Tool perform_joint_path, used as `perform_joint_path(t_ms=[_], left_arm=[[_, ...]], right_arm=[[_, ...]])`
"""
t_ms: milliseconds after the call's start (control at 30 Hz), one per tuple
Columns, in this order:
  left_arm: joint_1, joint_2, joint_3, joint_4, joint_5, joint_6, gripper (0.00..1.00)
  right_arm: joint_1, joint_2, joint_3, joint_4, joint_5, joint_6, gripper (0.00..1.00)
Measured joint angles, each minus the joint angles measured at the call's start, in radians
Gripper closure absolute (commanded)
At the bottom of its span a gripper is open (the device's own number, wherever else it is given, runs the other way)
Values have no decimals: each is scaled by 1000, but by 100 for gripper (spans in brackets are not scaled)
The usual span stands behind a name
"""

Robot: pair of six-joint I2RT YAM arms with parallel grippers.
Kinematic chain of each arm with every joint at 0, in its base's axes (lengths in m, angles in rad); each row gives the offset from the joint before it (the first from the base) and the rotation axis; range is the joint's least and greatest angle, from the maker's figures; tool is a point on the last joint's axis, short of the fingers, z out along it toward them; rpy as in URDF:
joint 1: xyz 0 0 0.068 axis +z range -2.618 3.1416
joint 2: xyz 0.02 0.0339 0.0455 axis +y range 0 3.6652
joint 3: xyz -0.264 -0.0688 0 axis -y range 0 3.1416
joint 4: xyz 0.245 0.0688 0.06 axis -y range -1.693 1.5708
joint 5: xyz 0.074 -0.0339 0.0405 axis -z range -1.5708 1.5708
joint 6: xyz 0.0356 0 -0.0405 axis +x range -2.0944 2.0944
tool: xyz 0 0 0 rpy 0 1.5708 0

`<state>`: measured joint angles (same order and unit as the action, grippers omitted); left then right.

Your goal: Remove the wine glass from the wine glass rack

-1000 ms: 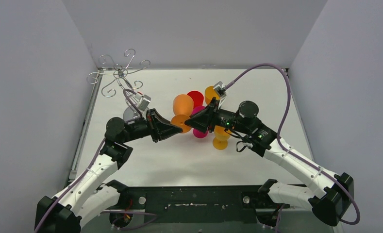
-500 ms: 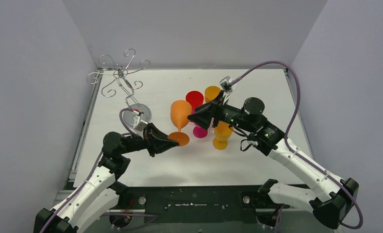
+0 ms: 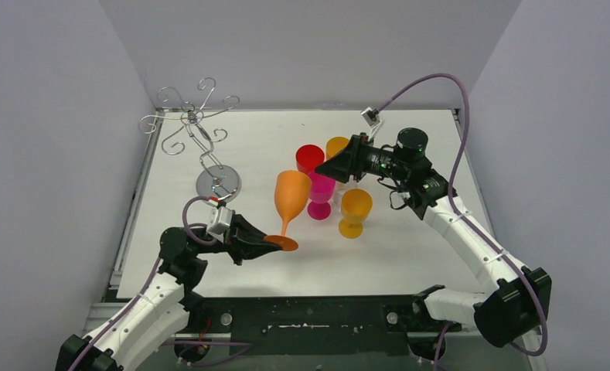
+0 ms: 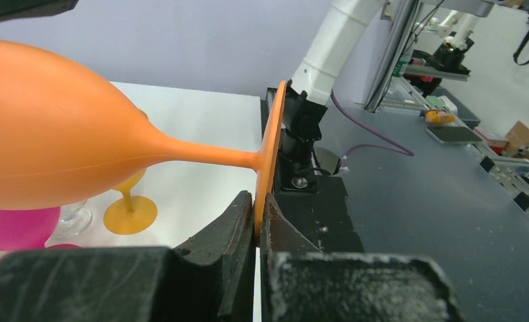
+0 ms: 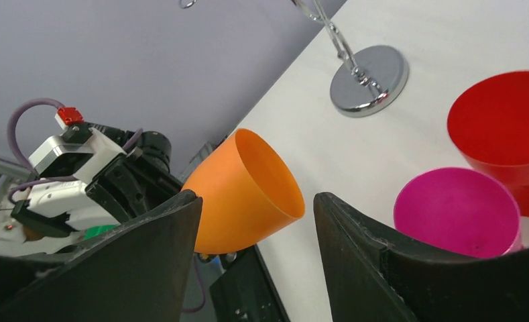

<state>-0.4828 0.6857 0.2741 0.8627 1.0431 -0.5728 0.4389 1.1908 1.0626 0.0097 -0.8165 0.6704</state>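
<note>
The orange wine glass [image 3: 291, 195] is off the wine glass rack [image 3: 189, 122] and hangs tilted over the table, bowl up. My left gripper [image 3: 274, 241] is shut on the rim of its round foot. In the left wrist view the thin foot [image 4: 273, 151] is pinched between the fingers of that gripper [image 4: 259, 221], with the bowl [image 4: 47, 134] at upper left. My right gripper [image 3: 326, 168] stands open above the glasses, holding nothing. In the right wrist view the orange bowl [image 5: 248, 191] shows beyond this gripper's [image 5: 256, 198] spread fingers, apart from them. The silver wire rack's scroll arms are bare.
The rack's round shiny base [image 3: 217, 183] stands left of the orange glass. A red glass [image 3: 309, 158], a pink glass [image 3: 321, 189], a yellow-orange glass [image 3: 356, 210] and another orange one [image 3: 336, 145] stand clustered mid-table under the right gripper. Grey walls enclose the table.
The right gripper opened and drew back up and to the right. The left arm pulled the orange glass toward the near edge, away from the cluster.
</note>
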Motion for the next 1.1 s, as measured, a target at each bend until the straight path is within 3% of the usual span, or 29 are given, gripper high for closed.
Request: perform_joint_path(t_ms=[300,500,967,1100], left_arm=[[-1,95,-8,139,89,-38,100],[-9,146,1,193,142,-58,100],[-14,120,4,209,191,-50,100],[-14,121,8,203,197,-40,100]], right_arm=[[-13,116,14,19,-236,106,43],[7,182,17,134,-332,213,49],[45,200,17,227,-478,294,59],[45,200,17,229,-503,302,69]])
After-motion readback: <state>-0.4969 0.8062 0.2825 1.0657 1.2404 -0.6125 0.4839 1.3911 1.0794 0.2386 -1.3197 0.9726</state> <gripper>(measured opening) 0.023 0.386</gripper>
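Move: The orange glass, held by its foot in the left hand, has its bowl about 5 cm back from the right hand, 8 cm to its left and 2 cm lower. About 14 cm below the right hand, the pink glass stands 5 cm ahead and 3 cm left, the red one 12 cm ahead and 5 cm left, the front yellow one 1 cm back and 8 cm right. From the left hand, that bowl lies about 11 cm ahead, 3 cm right and 4 cm up. The right hand draws back about 6 cm and ends a couple of centimetres farther left, dipping slightly on the way, swinging some 30 degrees counter-clockwise and tipping down about 15, while its open fingers partly close around the orange bowl's rim, one finger over the mouth and the other outside. The left hand keeps its pinch on the glass's foot and eases back about 2.5 cm, turning roughly 10 degrees clockwise so that the mouth swings towards the right gripper. ##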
